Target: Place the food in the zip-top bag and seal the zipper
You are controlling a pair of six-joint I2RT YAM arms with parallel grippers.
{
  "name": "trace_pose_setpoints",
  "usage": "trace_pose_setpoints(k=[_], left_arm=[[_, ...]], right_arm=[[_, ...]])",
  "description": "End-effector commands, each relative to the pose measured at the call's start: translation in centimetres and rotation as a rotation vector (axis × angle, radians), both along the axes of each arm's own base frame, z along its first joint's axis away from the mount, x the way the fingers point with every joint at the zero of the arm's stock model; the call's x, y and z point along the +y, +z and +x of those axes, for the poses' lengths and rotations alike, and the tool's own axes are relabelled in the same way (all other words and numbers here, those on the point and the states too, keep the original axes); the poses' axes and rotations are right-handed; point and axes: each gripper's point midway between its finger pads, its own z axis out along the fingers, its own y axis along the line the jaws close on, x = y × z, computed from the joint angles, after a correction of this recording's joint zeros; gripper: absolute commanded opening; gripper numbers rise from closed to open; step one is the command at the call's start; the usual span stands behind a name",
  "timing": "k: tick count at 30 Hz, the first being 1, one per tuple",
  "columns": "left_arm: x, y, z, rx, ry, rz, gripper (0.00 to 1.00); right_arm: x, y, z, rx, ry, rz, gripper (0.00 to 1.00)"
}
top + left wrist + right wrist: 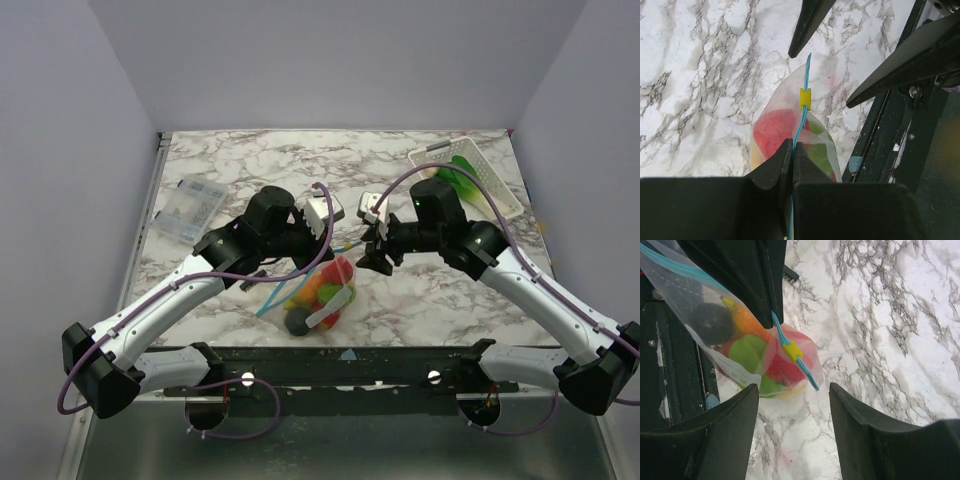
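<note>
The zip-top bag [322, 297] hangs near the table's front edge, stuffed with the food: red [782, 369], green [746, 352], orange [747, 322] and one dark piece [712, 322]. My left gripper [792, 150] is shut on the teal zipper [803, 80] and holds the bag up by it. A yellow slider [805, 98] sits on the strip just past the left fingertips, close to the zipper's free end [812, 384]. My right gripper [793, 392] stands open a short way beyond that end, touching nothing; its fingers [810, 22] show in the left wrist view.
A white basket [470, 165] with a green item stands at the back right. A clear packet with a white label [190, 208] lies at the left. The dark rail of the table's front edge [350, 362] runs just below the bag.
</note>
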Motion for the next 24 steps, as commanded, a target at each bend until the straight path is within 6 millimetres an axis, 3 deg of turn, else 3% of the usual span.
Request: trace_pose_setpoints(k=[1,6,12,17,20,24], left_arm=[[-0.4,0.9,-0.5,-0.033,-0.045,-0.032,0.0],[-0.4,0.9,-0.6,-0.032,-0.052,-0.034,0.0],[-0.4,0.9,-0.6,-0.036,-0.052,-0.035,0.0],[-0.3,0.9,-0.6,-0.04,-0.051,-0.035,0.0],[-0.3,0.9,-0.7,-0.038,-0.055,-0.037,0.0],[-0.6,1.1,-0.8,-0.023,-0.052,-0.053,0.0]], right_arm=[[0.1,0.5,0.8,-0.049,0.012,-0.033,0.61],[0.8,0.5,1.8,-0.083,0.051,-0.061,0.53],[1.5,-0.6,2.4,-0.071,0.096,-0.093,0.25],[1.5,-1.4,2.2,-0.049,0.106,-0.115,0.17],[1.6,-0.9,2.7,-0.055,0.07,-0.095,0.01],[2.1,-0.6,2.6,-0.016,0.036,-0.046,0.0]])
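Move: The free blue end of the bag's zipper strip sticks out about 2 cm ahead of the right hand, 2 cm to its left and 2 cm below. The yellow slider on the strip is 2 cm farther left than that end. The left fingertips, pinching the strip, are roughly 7 cm left of the right hand and level fore-and-aft. From the left hand, the strip end lies about 5 cm right, 2 cm ahead and slightly lower. The right fingers pinch the free end of the zipper strip just outside the yellow slider. They get there by going forward about 2.5 cm and a little left with the jaws half open and closing, then sinking some 2 cm and shutting fully. The left hand stays in place and keeps its pinch on the strip across the slider. ##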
